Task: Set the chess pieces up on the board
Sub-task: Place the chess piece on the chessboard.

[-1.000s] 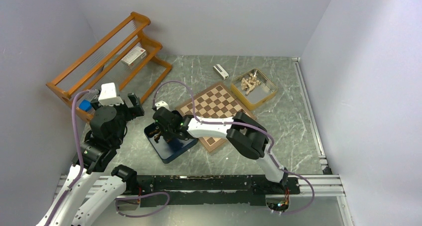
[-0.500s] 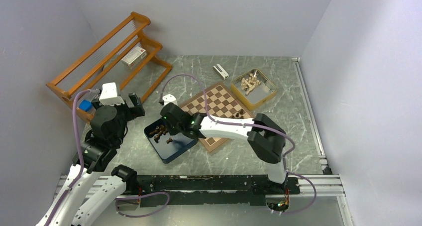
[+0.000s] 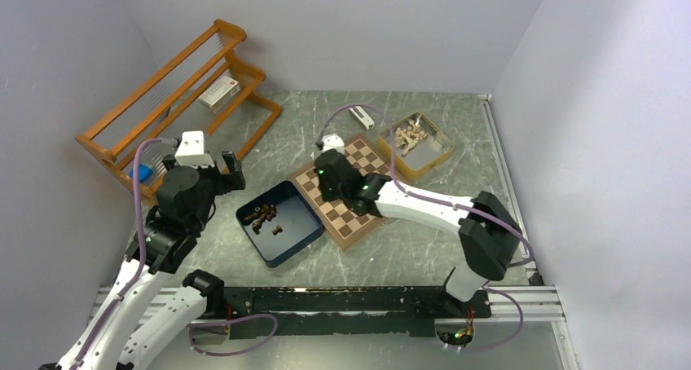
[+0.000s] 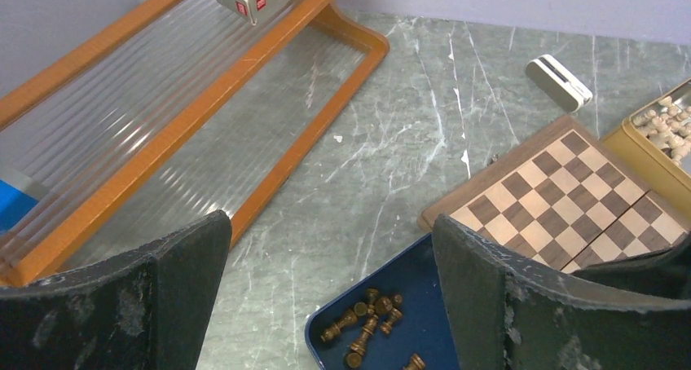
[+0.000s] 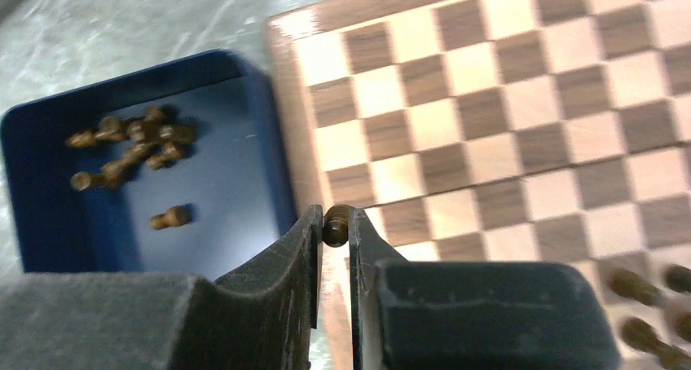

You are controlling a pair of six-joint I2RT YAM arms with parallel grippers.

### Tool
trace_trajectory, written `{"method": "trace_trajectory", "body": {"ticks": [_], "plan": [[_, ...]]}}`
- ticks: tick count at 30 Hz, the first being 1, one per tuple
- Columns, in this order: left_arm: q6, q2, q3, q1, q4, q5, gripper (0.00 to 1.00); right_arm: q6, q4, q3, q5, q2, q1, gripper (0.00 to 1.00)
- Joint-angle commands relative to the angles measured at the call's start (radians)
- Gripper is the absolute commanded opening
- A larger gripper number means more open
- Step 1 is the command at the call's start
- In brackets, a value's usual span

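The board [image 3: 371,162] lies mid-table, its checks also filling the right wrist view [image 5: 489,101]. My right gripper [image 5: 335,223] is shut on a dark brown chess piece [image 5: 335,227] and hovers over the board's edge next to the dark blue box [image 3: 297,227]. Several loose chess pieces [image 3: 265,217] lie in that box [image 5: 244,182]. A few more pieces [image 5: 644,305] stand on the board at the lower right of the right wrist view. To the left of the box, my left gripper [image 3: 230,170] stands wide open and empty [image 4: 330,223].
An orange wooden rack [image 3: 179,93] holding a small carton [image 3: 218,91] stands at the back left. A gold tin [image 3: 444,154] of pale beige pieces sits right of the board. A small white object [image 3: 361,117] lies behind the board.
My right gripper has lifted out of the blue box and moved right and back over the board's edge with a piece in it. The left arm has shifted slightly.
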Motion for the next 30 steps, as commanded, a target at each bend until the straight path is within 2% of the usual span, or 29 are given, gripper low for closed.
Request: {"method": "trace_trajectory", "body": {"ticks": [1,12,30], "plan": [[0.014,-0.001,-0.001,-0.004,0.033,0.031,0.98,0.005,-0.021,-0.068,0.041,-0.112,-0.096,0.13],[0.014,0.0,-0.001,-0.004,0.033,0.033,0.98,-0.005,-0.067,-0.176,0.04,-0.218,-0.242,0.14],[0.013,0.005,0.0,-0.004,0.032,0.032,0.98,0.036,-0.048,-0.265,0.002,-0.186,-0.305,0.14]]}}
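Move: The pawn held in the right hand is bound for an empty square in the dark pawns' row, about 16 cm to its right, 2 cm ahead and 8 cm below. The nearest standing pawn is some 2 cm farther out and 2 cm right of that square, and a tall dark piece stands about 3 cm behind it. The blue tray's middle is roughly 11 cm left and 5 cm back of this hand. From the left hand the square lies some 36 cm right, 4 cm ahead and 23 cm below. Still pinching the dark pawn between nearly shut fingertips, the right hand sweeps about 14 cm to the right across the board towards the dark pieces, with some 3 cm forward early on. It rises 1.5 cm at first, then sinks about 4.5 cm and slows above the next pawn square, the hand turning roughly 15 degrees clockwise on the way. ##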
